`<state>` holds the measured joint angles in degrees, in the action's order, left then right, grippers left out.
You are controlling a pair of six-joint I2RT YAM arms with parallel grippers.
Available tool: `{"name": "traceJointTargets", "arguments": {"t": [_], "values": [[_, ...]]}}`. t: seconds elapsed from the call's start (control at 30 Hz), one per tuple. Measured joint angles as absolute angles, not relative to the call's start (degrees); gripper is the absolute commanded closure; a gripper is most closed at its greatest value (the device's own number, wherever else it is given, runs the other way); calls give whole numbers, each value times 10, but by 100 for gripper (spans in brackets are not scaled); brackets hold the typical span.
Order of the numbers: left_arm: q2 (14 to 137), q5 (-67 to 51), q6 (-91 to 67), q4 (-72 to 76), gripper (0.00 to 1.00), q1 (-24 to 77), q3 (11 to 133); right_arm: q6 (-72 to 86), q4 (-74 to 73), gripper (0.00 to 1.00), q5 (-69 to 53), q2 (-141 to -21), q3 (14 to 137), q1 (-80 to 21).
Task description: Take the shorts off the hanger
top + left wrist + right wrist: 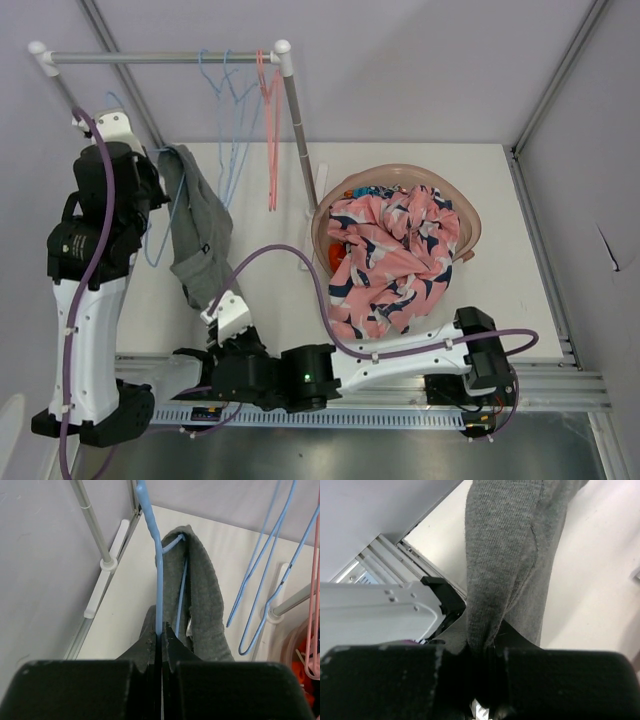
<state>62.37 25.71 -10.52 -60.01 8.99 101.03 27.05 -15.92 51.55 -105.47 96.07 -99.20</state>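
Grey shorts hang draped over a blue wire hanger at the left of the table. My left gripper is shut on the hanger's wire; in the left wrist view the blue hanger runs straight out from between the closed left gripper, with the shorts just beyond. My right gripper reaches in from the lower right and is shut on the lower end of the shorts. In the right wrist view the grey shorts are bunched between the right gripper.
A clothes rack stands at the back left with empty blue hangers and a pink hanger. A pink basket holding a pink patterned cloth sits to the right. Metal rails border the table.
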Motion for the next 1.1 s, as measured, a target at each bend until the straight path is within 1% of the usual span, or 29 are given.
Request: {"name": "traceJointTargets", "arguments": {"t": [0.1,0.2,0.4,0.47,0.5,0.57,0.73,0.8,0.9,1.0,1.1], "values": [[615,247,-112,-603,100,90,1010,256,-143,100,491,-1072,970,-963],[591,240,-127,-597,100,90,1008,231,-137,100,451,-1119,1032,-919],[512,237,-161,-605,100,89,979,168,-166,100,372,-1277,1295,-806],[491,235,-173,-610,100,89,978,161,-178,100,358,-1307,1352,-780],[483,233,-179,-612,100,89,978,158,-185,100,353,-1309,1359,-769],[475,232,-185,-617,100,89,978,158,-189,100,351,-1306,1354,-758],[472,235,-191,-624,100,89,971,172,-164,100,345,-1201,1148,-776],[473,243,-189,-624,100,89,967,179,-160,100,353,-1154,1068,-802],[473,265,-182,-620,100,89,960,178,-165,100,387,-1083,980,-858],[465,279,-174,-605,100,89,935,170,-187,100,420,-1023,956,-911],[444,283,-169,-592,100,89,888,150,-195,100,444,-967,961,-919]]}}
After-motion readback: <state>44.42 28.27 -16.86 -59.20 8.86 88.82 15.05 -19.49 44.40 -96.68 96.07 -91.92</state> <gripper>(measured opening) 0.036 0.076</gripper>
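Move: The shorts still hang on the blue hanger the left hand holds, their middle about 6 cm back, 5 cm right and 13 cm below that hand. The right hand grips their lower end, that middle roughly 14 cm ahead, 4 cm left and 3 cm above it; the pink basin lies some 20 cm ahead, 35 cm right and 20 cm below the right hand. Right hand, still gripping, swings shorts forward 20 cm, then back 15; left draws hanger back 7 cm. ##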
